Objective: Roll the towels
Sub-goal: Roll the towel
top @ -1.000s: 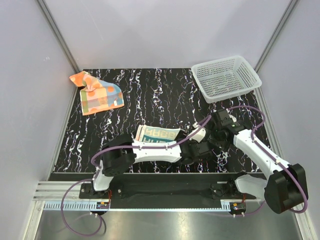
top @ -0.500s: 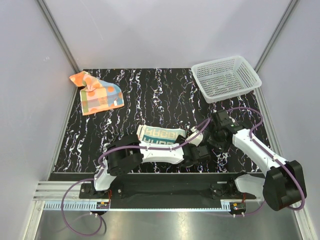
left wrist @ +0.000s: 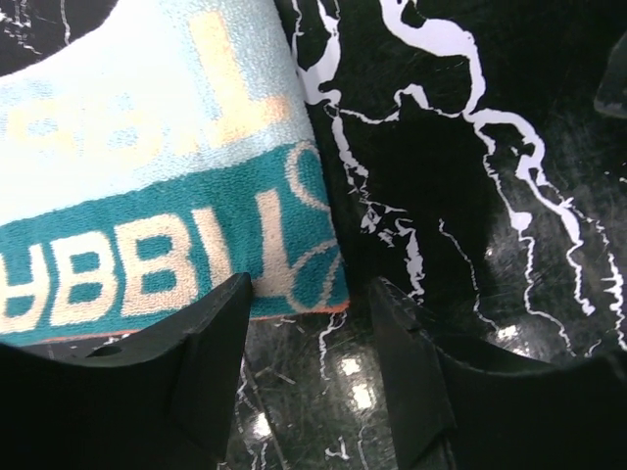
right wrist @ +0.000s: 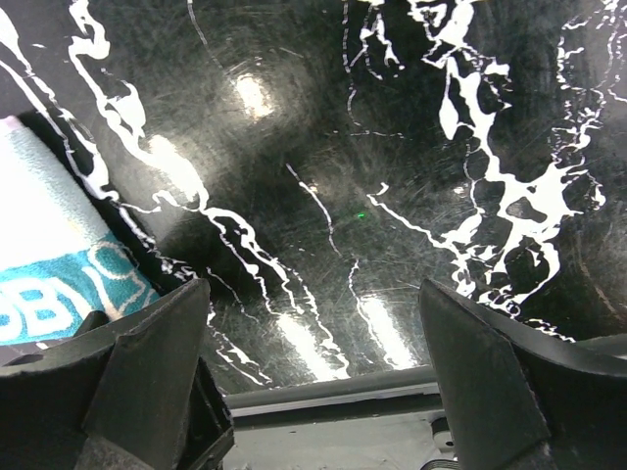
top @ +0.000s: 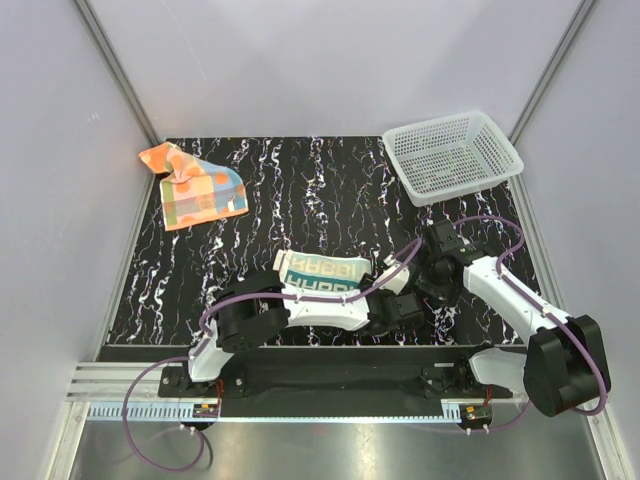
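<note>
The cream towel [top: 320,270] with teal "RABBIT" lettering lies flat near the table's front middle. In the left wrist view its teal corner [left wrist: 294,264] reaches in between my fingertips. My left gripper [top: 383,292] [left wrist: 312,299] is open at the towel's right end, low over the table and holding nothing. My right gripper [top: 432,290] [right wrist: 309,299] is wide open and empty over bare table just right of it. The towel's end shows at the left edge of the right wrist view [right wrist: 49,255]. The orange patched towel [top: 193,187] lies crumpled at the far left corner.
A white mesh basket [top: 452,155] stands at the far right corner. The two arms are close together near the table's front edge [right wrist: 343,392]. Grey walls enclose the black marbled table [top: 300,200].
My left gripper has drawn back toward the near edge and settled at the cream towel's right end. My right gripper has shifted slightly nearer. The towels have not moved.
</note>
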`<state>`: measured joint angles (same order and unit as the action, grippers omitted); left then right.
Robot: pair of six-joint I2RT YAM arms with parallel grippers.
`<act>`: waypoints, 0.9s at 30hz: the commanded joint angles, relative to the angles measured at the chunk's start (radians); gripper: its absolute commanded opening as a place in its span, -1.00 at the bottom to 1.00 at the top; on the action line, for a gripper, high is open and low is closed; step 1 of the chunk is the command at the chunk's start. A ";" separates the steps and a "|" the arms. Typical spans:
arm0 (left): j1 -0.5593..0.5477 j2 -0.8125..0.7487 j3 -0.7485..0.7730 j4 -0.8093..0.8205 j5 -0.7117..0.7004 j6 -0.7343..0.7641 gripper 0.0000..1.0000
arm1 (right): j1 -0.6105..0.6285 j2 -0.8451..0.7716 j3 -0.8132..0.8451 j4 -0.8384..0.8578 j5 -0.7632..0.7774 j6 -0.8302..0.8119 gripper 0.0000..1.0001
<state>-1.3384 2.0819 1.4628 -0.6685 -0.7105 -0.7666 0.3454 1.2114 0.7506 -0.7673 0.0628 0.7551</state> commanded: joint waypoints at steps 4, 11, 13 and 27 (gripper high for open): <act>-0.012 0.033 -0.024 0.038 0.017 -0.026 -0.05 | -0.003 0.007 0.012 0.036 -0.015 -0.014 0.88; 0.004 0.030 -0.085 0.101 0.060 -0.034 -0.25 | -0.003 0.017 0.023 0.031 -0.018 -0.017 0.87; 0.008 0.017 -0.107 0.118 0.069 -0.034 -0.35 | -0.003 0.017 0.027 0.031 -0.017 -0.017 0.87; 0.044 -0.201 -0.274 0.273 0.231 -0.062 -1.00 | -0.005 0.025 0.122 -0.010 -0.014 -0.046 0.85</act>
<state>-1.3128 1.9594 1.2526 -0.4309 -0.6197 -0.7906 0.3439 1.2278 0.8139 -0.7593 0.0586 0.7345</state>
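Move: The folded towel's near right corner lies practically between the left hand's open fingers, about 1 cm nearer the base and 2 cm below; the body of the towel is centred some 11 cm to that hand's left and 4 cm farther out. From the right hand the same corner is roughly 12 cm to the left, 2 cm back and 5 cm below. The white basket stands about 18 cm right of the left hand and 30 cm ahead. The towel's near right corner is pinched by the left hand, whose half-open fingers close almost shut on it as the hand eases about 1 cm down and to the right; the hand then slides back left towards the towel's body, rolling some 10 degrees so that its left side dips. The right hand, wide open and empty, first stays put, then lifts and goes forward about 2 cm. ##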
